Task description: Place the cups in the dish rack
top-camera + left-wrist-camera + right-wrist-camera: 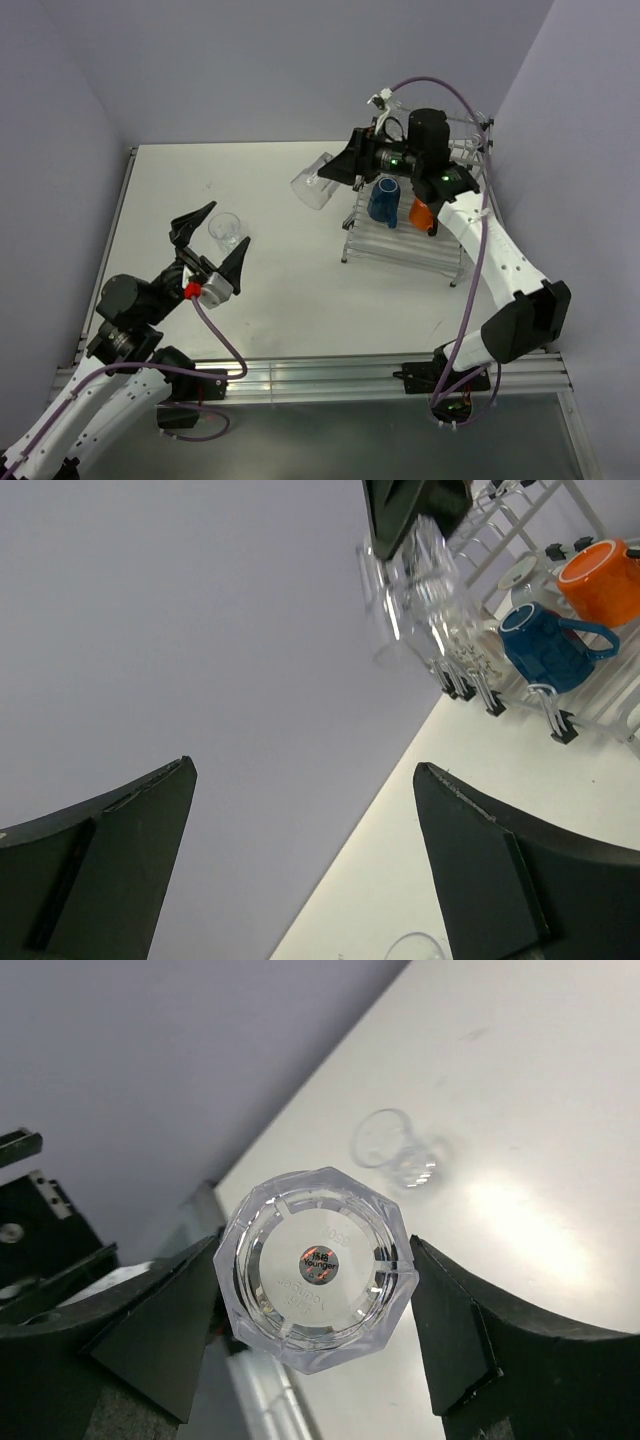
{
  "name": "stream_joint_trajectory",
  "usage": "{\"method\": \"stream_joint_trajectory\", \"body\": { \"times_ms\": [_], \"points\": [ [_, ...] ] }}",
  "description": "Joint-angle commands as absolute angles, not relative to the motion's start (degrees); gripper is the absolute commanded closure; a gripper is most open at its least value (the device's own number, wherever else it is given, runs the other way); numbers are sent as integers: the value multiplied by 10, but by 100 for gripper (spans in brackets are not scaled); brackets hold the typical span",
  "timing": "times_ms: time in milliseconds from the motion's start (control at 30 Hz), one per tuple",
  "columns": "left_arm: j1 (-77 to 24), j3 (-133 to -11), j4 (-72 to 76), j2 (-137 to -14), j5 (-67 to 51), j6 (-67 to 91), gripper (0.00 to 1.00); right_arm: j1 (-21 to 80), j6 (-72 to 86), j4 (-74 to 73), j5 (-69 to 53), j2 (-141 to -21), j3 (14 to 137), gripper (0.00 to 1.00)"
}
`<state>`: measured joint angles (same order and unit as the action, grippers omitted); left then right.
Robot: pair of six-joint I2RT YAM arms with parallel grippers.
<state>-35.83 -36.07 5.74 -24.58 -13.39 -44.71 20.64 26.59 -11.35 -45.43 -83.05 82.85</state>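
A clear glass tumbler (313, 184) hangs tilted over the table left of the dish rack (400, 245), with my right gripper (337, 168) shut on it. The right wrist view shows its octagonal base (315, 1268) between both fingers. A blue mug (383, 200) and an orange mug (422, 213) sit in the rack. A second clear tumbler (226, 231) stands upright on the table well below the spread fingers of my left gripper (229, 226), which is open and clear of the glass. Only that tumbler's rim (415, 948) shows at the bottom of the left wrist view.
The rack stands at the table's back right, close to the right wall. From the left wrist I see the held tumbler (415, 590), the blue mug (545, 645) and the orange mug (600, 575). A metal rail (330, 372) runs along the near edge.
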Motion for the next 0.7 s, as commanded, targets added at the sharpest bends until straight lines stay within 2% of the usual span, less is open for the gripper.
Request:
{"method": "stream_joint_trajectory", "body": {
  "times_ms": [0, 300, 500, 667],
  "points": [
    [-359, -391, 17, -242, -113, -420, 1, 184, 93, -281, -365, -786, 896, 100],
    [-359, -401, -17, -275, -90, -365, 1, 106, -79, -440, -152, -849, 1089, 100],
    [-359, -410, -26, -292, -67, -316, 1, 41, -128, -448, -66, -917, 1176, 100],
    [-359, -419, -16, -307, -30, -249, 1, -15, -127, -415, -55, -957, 1222, 100]
  ]
}}
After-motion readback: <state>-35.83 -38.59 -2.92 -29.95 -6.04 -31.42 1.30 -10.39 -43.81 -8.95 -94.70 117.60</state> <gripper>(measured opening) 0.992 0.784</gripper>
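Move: The dish rack, where the right gripper is taking its held glass, has its middle about 15 cm ahead, 24 cm right and 20 cm below it. At about the same depth sit the blue cup, 12 cm ahead and 14 cm right, and the orange cup, 9 cm ahead and 25 cm right; the pale cup is some 11 cm beyond the orange one. The last glass stands alone, about 20 cm ahead, 11 cm left and 33 cm below the left gripper. Sweep the right gripper about 24 cm right and 13 cm forward to bring the still-gripped glass over the dish rack, rising some 6 cm before starting to sink, and swing its fingers about 60 degrees clockwise from pointing left to forward and slightly down. Meanwhile lower the left gripper about 5 cm and ease it slightly forward towards the last glass, fingers wide open and tipping down about 20 degrees. ##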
